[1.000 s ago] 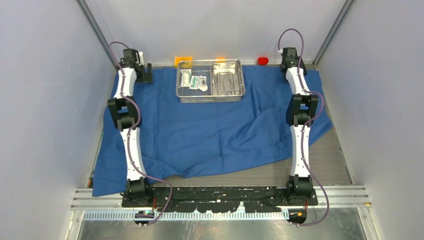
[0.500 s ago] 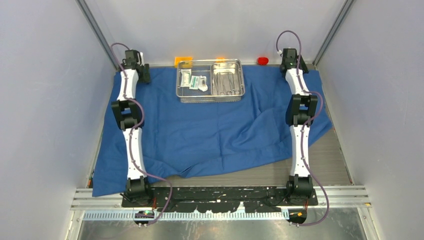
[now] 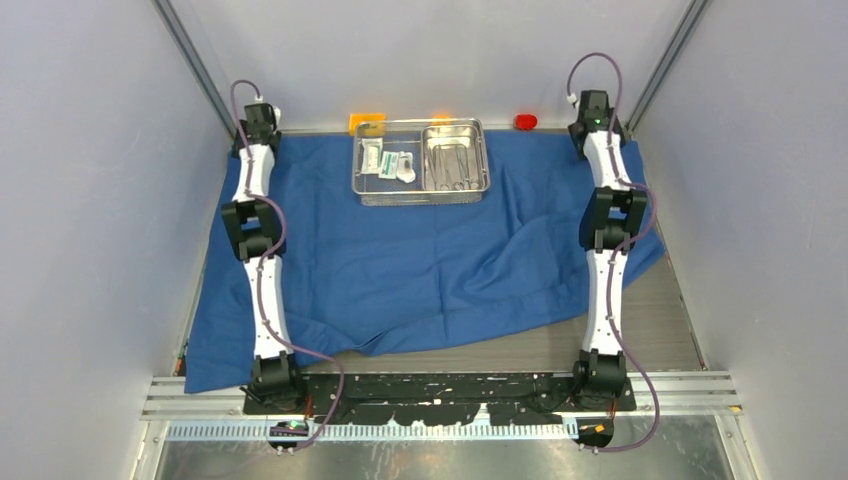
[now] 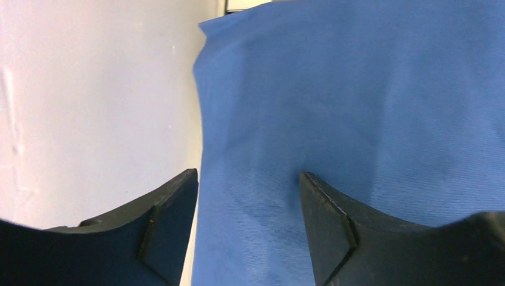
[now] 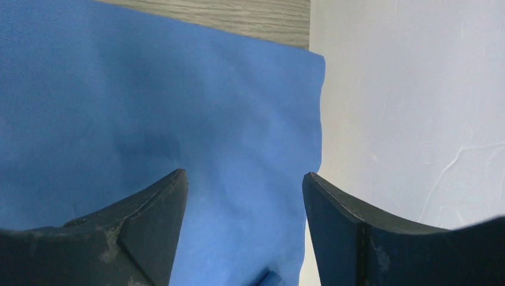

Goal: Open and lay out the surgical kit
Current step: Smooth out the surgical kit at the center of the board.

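Note:
The blue cloth wrap (image 3: 420, 260) lies spread over the table. At its back centre stands the wire-mesh basket (image 3: 420, 200), holding white packets (image 3: 390, 162) and a steel tray (image 3: 455, 128) with slim metal instruments (image 3: 452, 165). My left gripper (image 3: 262, 125) hangs over the cloth's far left corner. In the left wrist view the left gripper (image 4: 247, 176) is open and straddles the edge of the cloth (image 4: 357, 89). My right gripper (image 3: 597, 115) is over the far right corner. In the right wrist view the right gripper (image 5: 244, 174) is open astride the border of the cloth (image 5: 149, 89).
A small red block (image 3: 525, 122) and an orange block (image 3: 366, 120) sit by the back wall behind the basket. Pale side walls stand close to both grippers. Bare wooden tabletop (image 3: 640, 330) shows at the front right, beyond the rumpled cloth edge.
The left gripper has moved slightly outward; both grippers are still at the cloth's far corners. The left jaws have narrowed. The cloth and basket have not shifted.

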`<state>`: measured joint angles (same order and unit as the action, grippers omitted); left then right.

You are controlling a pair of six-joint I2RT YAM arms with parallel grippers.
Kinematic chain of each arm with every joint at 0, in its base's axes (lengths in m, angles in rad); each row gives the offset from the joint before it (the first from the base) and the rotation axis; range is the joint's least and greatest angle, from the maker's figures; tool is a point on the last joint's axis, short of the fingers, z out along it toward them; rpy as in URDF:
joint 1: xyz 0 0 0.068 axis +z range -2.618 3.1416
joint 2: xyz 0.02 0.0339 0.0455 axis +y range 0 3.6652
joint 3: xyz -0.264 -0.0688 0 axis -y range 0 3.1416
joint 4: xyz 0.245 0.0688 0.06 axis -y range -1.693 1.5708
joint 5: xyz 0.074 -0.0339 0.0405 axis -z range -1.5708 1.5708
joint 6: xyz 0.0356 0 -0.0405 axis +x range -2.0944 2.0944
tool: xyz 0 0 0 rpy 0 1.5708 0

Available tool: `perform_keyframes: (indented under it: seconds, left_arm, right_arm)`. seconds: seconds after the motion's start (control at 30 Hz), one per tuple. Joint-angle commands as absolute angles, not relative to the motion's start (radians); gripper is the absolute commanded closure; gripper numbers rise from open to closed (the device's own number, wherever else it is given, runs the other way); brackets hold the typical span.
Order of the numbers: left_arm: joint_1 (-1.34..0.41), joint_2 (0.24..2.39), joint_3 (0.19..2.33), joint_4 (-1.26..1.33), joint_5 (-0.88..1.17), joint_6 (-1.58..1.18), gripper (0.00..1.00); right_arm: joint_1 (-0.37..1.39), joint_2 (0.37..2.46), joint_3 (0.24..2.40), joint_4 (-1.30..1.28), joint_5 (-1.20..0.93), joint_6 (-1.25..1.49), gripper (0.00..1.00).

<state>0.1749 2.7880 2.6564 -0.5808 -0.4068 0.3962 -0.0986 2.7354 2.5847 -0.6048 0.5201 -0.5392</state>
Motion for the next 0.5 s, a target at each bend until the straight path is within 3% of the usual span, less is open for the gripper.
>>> perform_keyframes:
  seconds: [0.0, 0.3, 0.47]
  left_arm:
    - [0.192, 2.666, 2.571, -0.556, -0.409, 0.333, 0.3]
    - [0.192, 2.413, 2.434, -0.669, -0.03, 0.039, 0.04]
    - [0.19, 2.284, 2.253, -0.642, 0.124, 0.005, 0.0]
  right_arm:
    - [-0.165, 2.515, 2.603, -0.717, 0.339, -0.336, 0.24]
    - [-0.243, 2.22, 2.208, -0.729, 0.015, -0.118, 0.23]
    - [-0.244, 2.167, 2.058, -0.726, -0.035, -0.096, 0.24]
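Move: The blue kit wrap's far left corner lies just below the left hand, about 5 cm ahead and 4 cm to its left, with the yellow block some 7 cm ahead and 34 cm right. Its far right corner is about 4 cm ahead of the right hand and 5 cm right, slightly below; the red clip stands roughly 8 cm ahead and 27 cm left. The metal tray is 48 cm right of the left hand and 5 cm back. The wrap's two far corners are left behind as both hands lift away. The right hand rises about 11 cm and draws back 8 or so, its fingers still three-quarters open; the left rises about 8 cm, swings right towards the tray and eases back slightly, opening fully. Both wrists roll some 30 degrees, turning the outward-slanting fingers more steeply down. ##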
